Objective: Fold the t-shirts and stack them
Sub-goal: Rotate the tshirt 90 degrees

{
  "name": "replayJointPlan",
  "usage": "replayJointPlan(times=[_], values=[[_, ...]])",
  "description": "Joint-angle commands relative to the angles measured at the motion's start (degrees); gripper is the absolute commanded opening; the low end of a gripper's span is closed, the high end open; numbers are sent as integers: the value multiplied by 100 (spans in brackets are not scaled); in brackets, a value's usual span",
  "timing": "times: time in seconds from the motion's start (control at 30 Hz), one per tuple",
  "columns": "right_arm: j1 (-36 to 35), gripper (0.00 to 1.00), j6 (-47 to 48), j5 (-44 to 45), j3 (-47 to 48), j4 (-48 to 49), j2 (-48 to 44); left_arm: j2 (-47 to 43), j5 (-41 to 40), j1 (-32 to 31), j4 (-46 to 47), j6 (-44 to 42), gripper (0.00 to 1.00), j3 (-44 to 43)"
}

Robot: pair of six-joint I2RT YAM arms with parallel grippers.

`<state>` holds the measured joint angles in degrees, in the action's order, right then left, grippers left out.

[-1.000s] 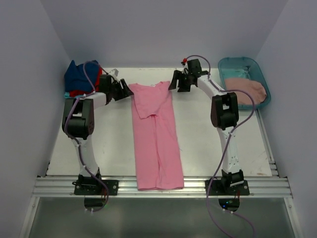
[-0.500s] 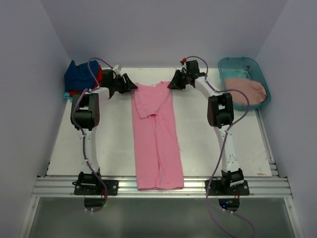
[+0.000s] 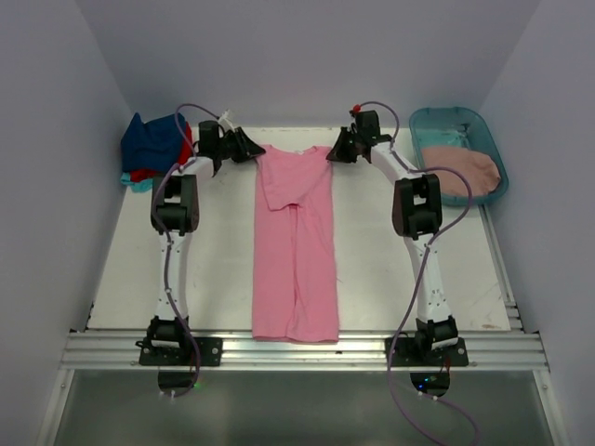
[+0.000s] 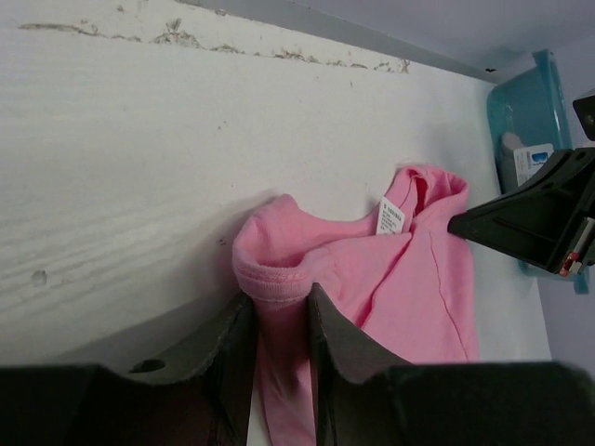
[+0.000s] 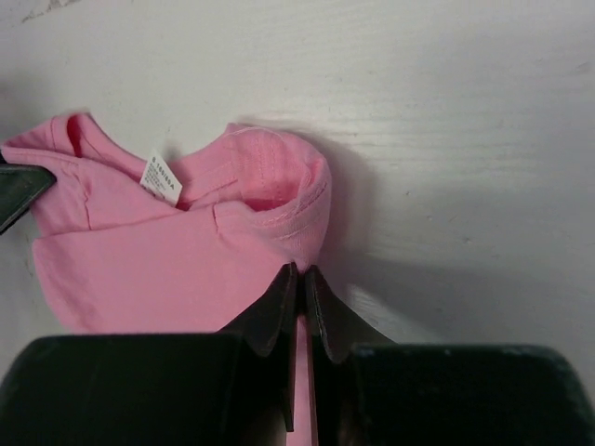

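A bright pink t-shirt (image 3: 293, 242) lies folded into a long strip down the middle of the table, collar at the far end. My left gripper (image 3: 253, 150) is at its far left shoulder, and the wrist view shows it (image 4: 279, 299) partly open around a bunched fold of the pink cloth (image 4: 409, 279). My right gripper (image 3: 331, 154) is at the far right shoulder, its jaws (image 5: 301, 271) pinched shut on the shirt's edge (image 5: 139, 251). A heap of navy, red and turquoise t-shirts (image 3: 153, 147) sits at the far left. A dusty rose t-shirt (image 3: 465, 170) lies in the tub.
The teal plastic tub (image 3: 483, 139) stands at the far right corner, on the table. Walls close in on the left, right and back. The metal rail (image 3: 297, 351) with both arm bases runs along the near edge.
Both arms reached further toward the back wall and both grippers closed on the pink shirt's shoulders, the left one only partway. The shirt slid slightly away from the near edge and lies straighter.
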<state>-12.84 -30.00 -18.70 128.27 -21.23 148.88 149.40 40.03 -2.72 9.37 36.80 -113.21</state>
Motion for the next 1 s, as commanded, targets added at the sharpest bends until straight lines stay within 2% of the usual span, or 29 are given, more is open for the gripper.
replayJointPlan(times=[0.0,0.1,0.13,0.17,0.2,0.23,0.27,0.3,0.33,0.37,0.43,0.5,0.53,0.57,0.6,0.63,0.7,0.73,0.77,0.83,0.87,0.93,0.97], values=[[89,4,3,323,436,181,-131,413,259,0,258,407,30,-762],[97,5,-84,306,165,680,-157,668,356,0,618,758,29,-1070],[98,6,-137,271,16,1143,-253,721,374,0,802,837,29,-1150],[98,8,-173,201,-290,1383,-298,748,417,8,934,1012,32,-1203],[115,18,-277,26,-476,1681,-350,783,496,8,1083,1109,36,-1256],[115,32,-348,-28,-887,2363,-499,757,532,17,1407,1293,48,-1239],[124,54,-418,-55,-1117,2674,-587,713,567,35,1619,1382,55,-1100],[124,71,-489,-55,-1302,2938,-684,574,637,44,2039,1470,61,-1011],[133,98,-507,-46,-1626,3341,-772,468,664,61,2269,1558,66,-888],[141,99,-533,-55,-1821,3554,-981,363,699,105,2515,1741,73,-591],[150,99,-542,6,-2451,4115,-1228,-50,813,175,3286,1944,76,-265],[177,99,-560,15,-2893,4521,-1720,-647,883,263,4077,2279,78,481],[185,99,-568,102,-3382,4610,-1957,-902,910,272,4212,2332,84,788],[185,99,-560,190,-3692,4715,-2438,-1565,806,490,4388,2332,85,1670],[168,99,-542,313,-4008,4855,-2747,-1938,770,527,4642,2280,85,2158],[168,99,-533,523,-4664,4883,-3316,-2690,621,571,4540,1992,85,3094],[142,99,-455,788,-5613,4726,-3978,-3467,331,580,4172,1718,85,4074],[46,99,-359,902,-5846,4560,-4259,-3827,252,571,3996,1482,85,4514],[-16,99,-97,1277,-6074,4280,-4610,-4562,-28,545,3716,1332,85,5327],[-261,99,107,1552,-6758,3698,-5507,-5356,-362,492,2759,658,84,6061],[-367,99,265,1623,-6936,3453,-5762,-6135,-773,396,2372,453,84,6700],[-752,99,267,2062,-7436,2565,-6536,-6868,-1005,273,1300,-12,84,7231],[-877,99,223,2124,-7622,2345,-6747,-7481,-1250,-50,843,-102,84,7634]])
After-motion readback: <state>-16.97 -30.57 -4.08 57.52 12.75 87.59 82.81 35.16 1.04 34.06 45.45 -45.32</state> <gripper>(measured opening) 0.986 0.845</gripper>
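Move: Each hand still holds a shoulder corner of the pink t-shirt just above the table; its middle lies about 29 cm back and 10 cm right of the left hand, 28 cm back and 9 cm left of the right hand, 2 cm lower. The stack of folded shirts is some 24 cm to the left of the left hand, level with it. The basket stands roughly 29 cm to the right of the right hand, also level. Both hands drag the t-shirt 3 cm forward, let go, then withdraw back and up about 20 cm. ##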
